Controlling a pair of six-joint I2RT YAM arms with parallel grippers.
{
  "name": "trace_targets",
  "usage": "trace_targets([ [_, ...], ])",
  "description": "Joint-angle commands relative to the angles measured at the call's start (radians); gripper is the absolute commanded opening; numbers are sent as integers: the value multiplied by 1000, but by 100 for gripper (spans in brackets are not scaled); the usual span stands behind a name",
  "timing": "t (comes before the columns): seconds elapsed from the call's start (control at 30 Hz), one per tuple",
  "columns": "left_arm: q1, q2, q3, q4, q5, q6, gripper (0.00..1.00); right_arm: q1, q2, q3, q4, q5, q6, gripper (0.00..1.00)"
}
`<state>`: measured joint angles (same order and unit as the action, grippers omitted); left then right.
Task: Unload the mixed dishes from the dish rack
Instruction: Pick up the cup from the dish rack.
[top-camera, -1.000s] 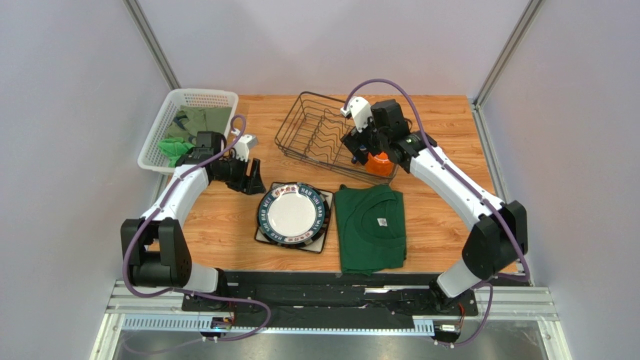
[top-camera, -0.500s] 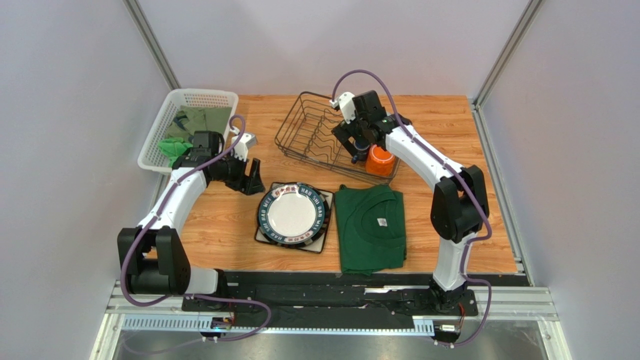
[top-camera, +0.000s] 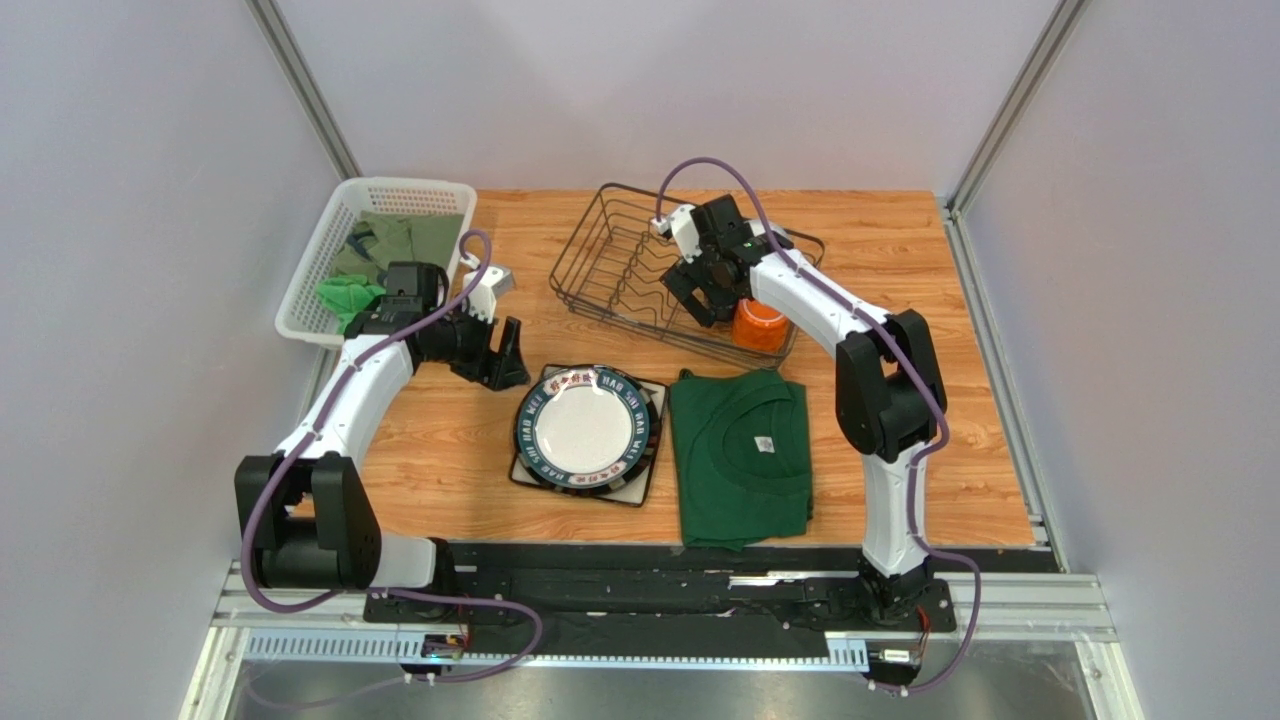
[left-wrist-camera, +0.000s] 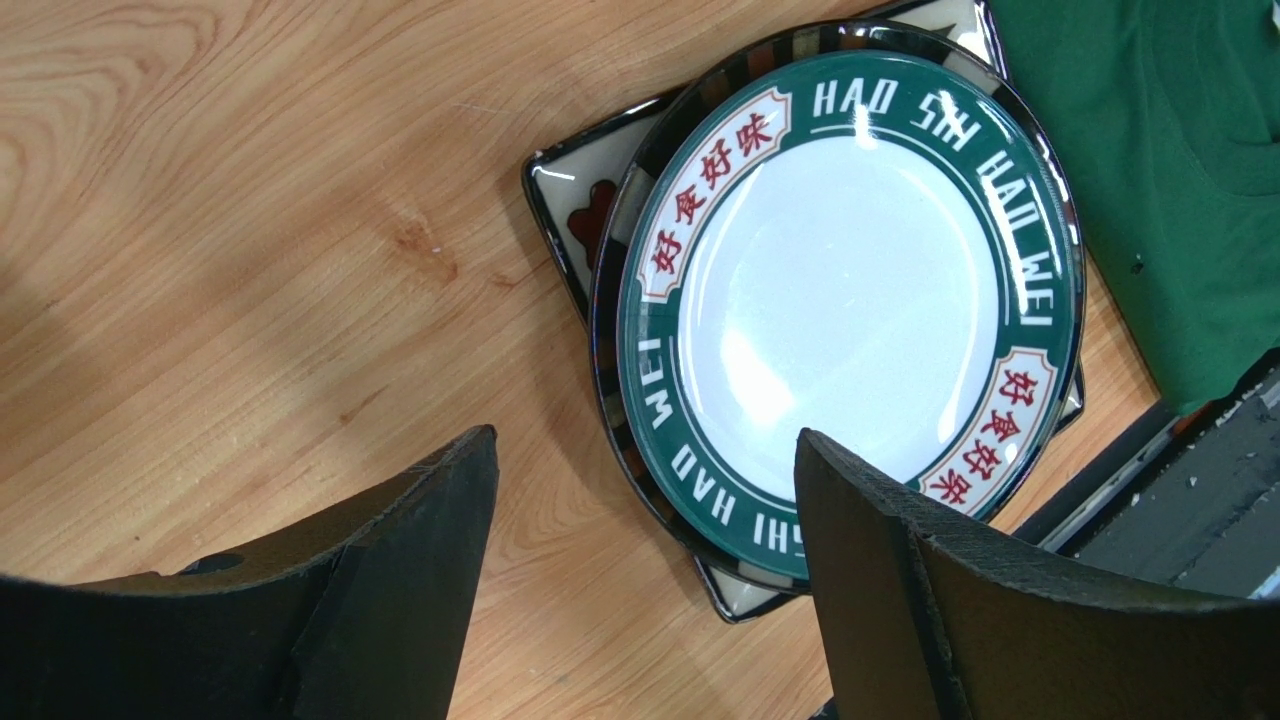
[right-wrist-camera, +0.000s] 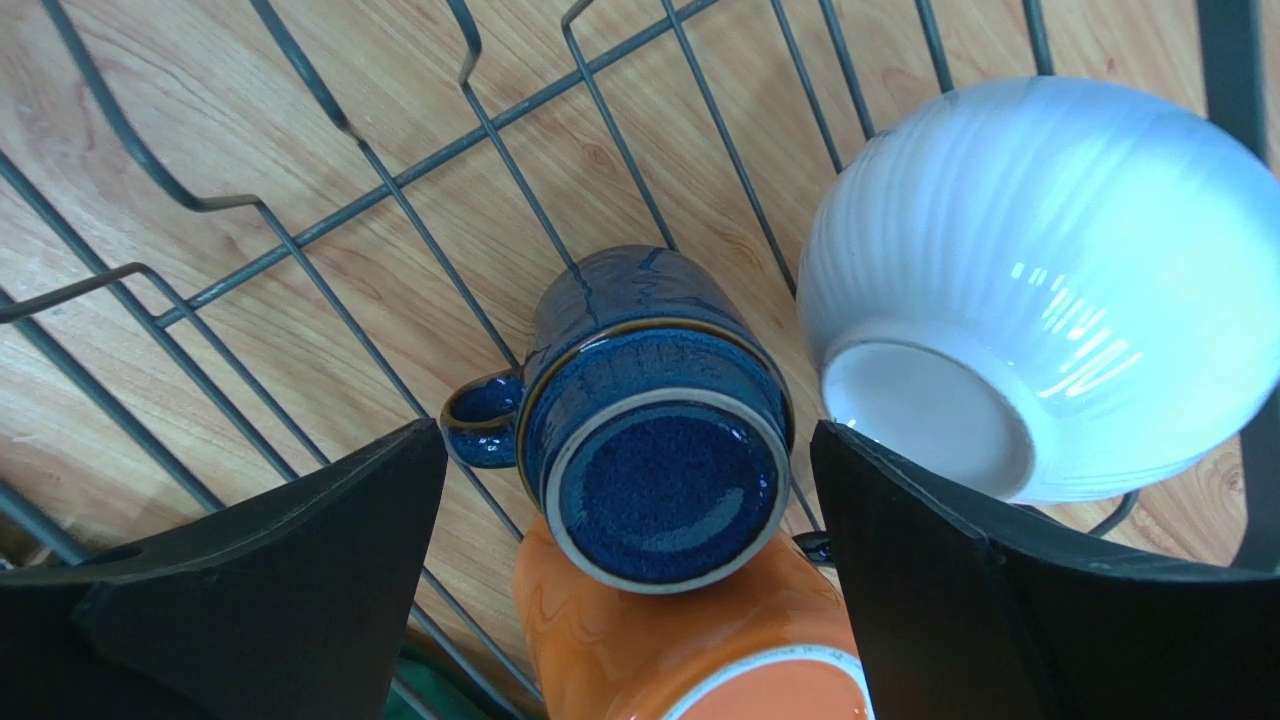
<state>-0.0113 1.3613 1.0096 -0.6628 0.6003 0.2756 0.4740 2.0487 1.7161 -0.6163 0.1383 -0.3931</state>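
The dish rack (top-camera: 595, 252) stands at the back middle of the table. My right gripper (top-camera: 700, 296) hangs open inside it. In the right wrist view its fingers straddle an upside-down dark blue mug (right-wrist-camera: 657, 431) without touching it. That mug leans against an orange mug (right-wrist-camera: 691, 653), beside an upturned white bowl (right-wrist-camera: 1052, 270). A round dark-rimmed plate (top-camera: 586, 426) lies on the square plate (left-wrist-camera: 577, 177) on the table. My left gripper (top-camera: 504, 357) is open and empty just left of them, low over the wood (left-wrist-camera: 646, 440).
A white perforated basket (top-camera: 349, 222) with green cloth sits at the back left. A folded green shirt (top-camera: 741, 458) lies right of the plates. The rack's wavy wires (right-wrist-camera: 376, 165) run under and around the mugs.
My right gripper has moved down into the rack, over the blue mug. The left jaws have widened slightly; that arm has hardly moved.
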Motion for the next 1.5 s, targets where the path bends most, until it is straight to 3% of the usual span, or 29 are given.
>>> trace_targets([
  [0.0, 4, -13, 37, 14, 13, 17, 80, -14, 25, 62, 6, 17, 7, 99],
  [0.37, 4, -5, 34, 20, 19, 19, 81, -23, 93, 108, 7, 3, 22, 94],
  [0.57, 4, -7, 32, 22, 24, 19, 81, -29, 85, 99, 15, -11, 36, 80],
  [0.7, 4, -2, 30, 25, 26, 19, 80, -31, 62, 89, 18, -14, 39, 66],
  [1.07, 4, -8, 41, 22, 53, 19, 80, -31, -12, 135, -28, -54, 66, 52],
  [1.2, 5, -19, 43, 23, 84, 23, 80, -29, -35, 161, -42, -77, 88, 41],
  [1.47, 5, -34, 55, 23, 153, 40, 80, -29, -96, 192, -54, -180, 134, 38],
])
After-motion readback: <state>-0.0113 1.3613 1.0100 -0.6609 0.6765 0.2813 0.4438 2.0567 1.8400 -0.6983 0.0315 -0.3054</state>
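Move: The upside-down blue cup in the dish rack is almost under the open right gripper: about 2 cm ahead, level with it sideways, middle some 4 cm below. From that gripper the orange cup lies some 6 cm to the right and 2 cm back, and the white bowl about 10 cm ahead and 6 cm right, both at a similar depth. From the left gripper, the blue cup is roughly 17 cm ahead, 32 cm right and 7 cm lower. Lower the open right gripper another 2 to 3 cm over the upturned blue cup while easing just over 1 cm forward, so one finger stands on either side. Close until the fingers pinch its sides, about two thirds open, then lift it about 5 cm, drifting slightly left near the end with a small roll of the wrist that raises the hand's left side. ##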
